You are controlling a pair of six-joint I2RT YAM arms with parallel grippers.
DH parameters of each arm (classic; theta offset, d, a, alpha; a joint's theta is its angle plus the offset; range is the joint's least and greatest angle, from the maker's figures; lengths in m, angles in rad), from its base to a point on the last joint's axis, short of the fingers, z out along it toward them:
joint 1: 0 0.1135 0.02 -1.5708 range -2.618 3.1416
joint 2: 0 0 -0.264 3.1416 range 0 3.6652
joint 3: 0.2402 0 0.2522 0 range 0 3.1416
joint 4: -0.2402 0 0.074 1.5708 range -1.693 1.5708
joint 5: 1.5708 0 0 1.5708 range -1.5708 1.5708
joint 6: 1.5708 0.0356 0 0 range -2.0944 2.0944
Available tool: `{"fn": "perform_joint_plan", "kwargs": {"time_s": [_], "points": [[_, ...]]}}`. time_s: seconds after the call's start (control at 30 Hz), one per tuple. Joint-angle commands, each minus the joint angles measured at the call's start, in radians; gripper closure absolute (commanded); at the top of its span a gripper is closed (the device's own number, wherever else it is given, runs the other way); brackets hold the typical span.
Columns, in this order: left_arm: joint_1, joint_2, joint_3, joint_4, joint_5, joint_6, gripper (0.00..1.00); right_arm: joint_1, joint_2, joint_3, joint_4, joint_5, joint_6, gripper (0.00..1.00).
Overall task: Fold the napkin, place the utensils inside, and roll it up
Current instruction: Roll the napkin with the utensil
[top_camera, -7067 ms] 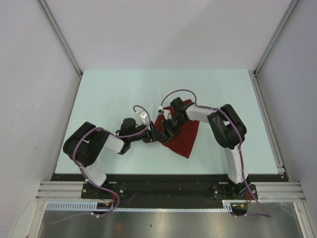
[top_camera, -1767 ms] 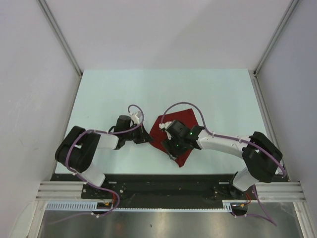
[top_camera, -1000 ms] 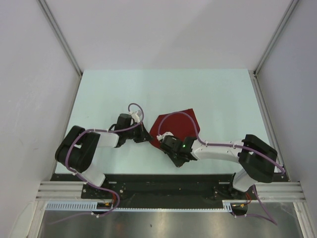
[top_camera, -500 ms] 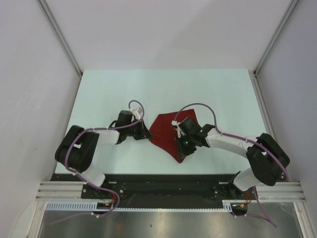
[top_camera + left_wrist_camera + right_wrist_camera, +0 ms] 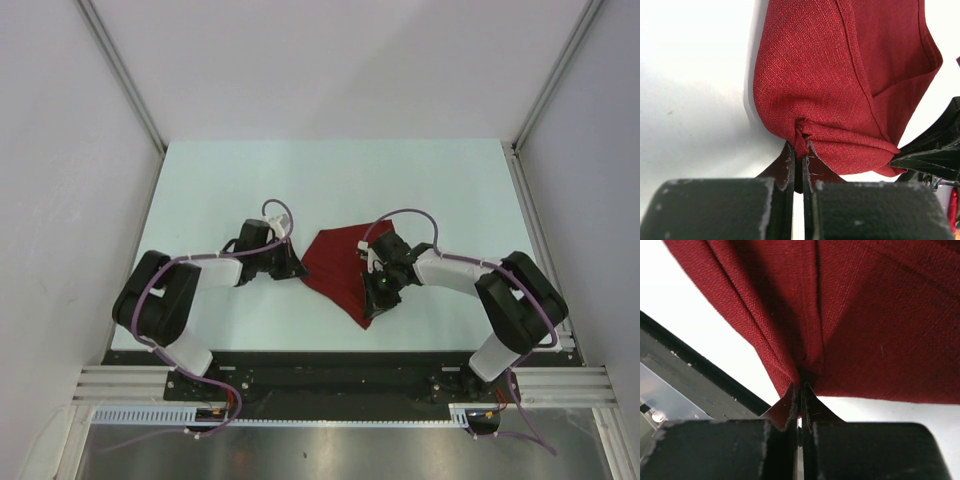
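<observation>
The dark red napkin (image 5: 338, 265) lies folded in the middle of the pale table, its lower point toward the front edge. My left gripper (image 5: 297, 268) is shut on the napkin's left corner; the pinched cloth shows in the left wrist view (image 5: 801, 135). My right gripper (image 5: 378, 283) is shut on the napkin's right edge, where folds bunch between its jaws in the right wrist view (image 5: 805, 367). The knife is out of view in every frame.
The black front rail (image 5: 330, 362) runs along the table's near edge, just below the napkin's lower point. White walls and metal frame posts (image 5: 125, 80) enclose the table (image 5: 220, 180).
My right gripper has moved up and to the right along the napkin, pulling its right side with it. My left gripper has stayed clamped on the left corner, shifting slightly right.
</observation>
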Motion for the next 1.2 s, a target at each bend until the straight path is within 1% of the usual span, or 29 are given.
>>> {"fn": "perform_joint_plan", "kwargs": {"time_s": [0.0, 0.07, 0.2, 0.3, 0.33, 0.4, 0.43, 0.53, 0.67, 0.73, 0.77, 0.8, 0.87, 0.93, 0.97, 1.17], "points": [[0.009, 0.018, 0.041, 0.007, -0.051, 0.049, 1.0, 0.001, 0.052, 0.0, -0.071, 0.069, -0.002, 1.0], [0.007, 0.022, 0.044, 0.004, -0.055, 0.052, 1.0, 0.016, 0.084, 0.014, -0.097, 0.13, -0.003, 1.0], [0.007, 0.031, 0.055, -0.002, -0.063, 0.051, 1.0, 0.036, 0.101, 0.021, -0.112, 0.188, 0.016, 1.0], [0.007, 0.044, 0.07, -0.031, -0.071, 0.055, 1.0, 0.045, 0.078, 0.04, -0.133, 0.27, 0.03, 0.86], [0.007, 0.044, 0.076, -0.036, -0.075, 0.055, 1.0, 0.05, 0.072, 0.048, -0.153, 0.284, 0.036, 0.77], [0.007, 0.048, 0.081, -0.044, -0.075, 0.055, 1.0, 0.058, 0.041, 0.083, -0.176, 0.313, 0.041, 0.64], [0.007, 0.05, 0.087, -0.053, -0.077, 0.057, 1.0, 0.067, 0.026, 0.097, -0.198, 0.322, 0.041, 0.56], [0.007, 0.054, 0.098, -0.068, -0.081, 0.057, 1.0, 0.082, -0.018, 0.159, -0.239, 0.356, 0.044, 0.45], [0.007, 0.057, 0.104, -0.071, -0.08, 0.049, 1.0, 0.131, -0.075, 0.241, -0.256, 0.396, 0.027, 0.4], [0.007, 0.059, 0.106, -0.071, -0.077, 0.049, 1.0, 0.179, -0.095, 0.271, -0.226, 0.419, -0.006, 0.37], [0.007, 0.061, 0.106, -0.071, -0.077, 0.049, 1.0, 0.234, -0.1, 0.278, -0.21, 0.448, -0.043, 0.36], [0.007, 0.062, 0.106, -0.073, -0.077, 0.049, 1.0, 0.265, -0.097, 0.29, -0.183, 0.502, -0.059, 0.32], [0.007, 0.065, 0.109, -0.074, -0.075, 0.049, 1.0, 0.321, -0.075, 0.299, -0.141, 0.585, -0.095, 0.3], [0.007, 0.068, 0.11, -0.073, -0.071, 0.049, 1.0, 0.343, -0.051, 0.287, -0.092, 0.63, -0.124, 0.27], [0.007, 0.068, 0.11, -0.073, -0.071, 0.048, 1.0, 0.354, -0.04, 0.281, -0.04, 0.659, -0.141, 0.27], [0.007, 0.067, 0.118, -0.077, -0.067, 0.048, 1.0, 0.369, 0.035, 0.255, 0.132, 0.706, -0.246, 0.27]]}}
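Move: The right hand is shut on the near right end of the rolled napkin edge; the middle of that roll, where it heads, lies about 8 cm to its left and 4 cm forward, at nearly the same height. The roll's far left end is some 10 cm ahead and 15 cm left, in the left hand's grip, and the flat napkin's middle about 14 cm ahead and 4 cm left. From the left hand the roll's middle is roughly 7 cm right and 6 cm back. Right opens off the near end, swings some 6 cm left, up and forward over mid-roll; left keeps pinching. ##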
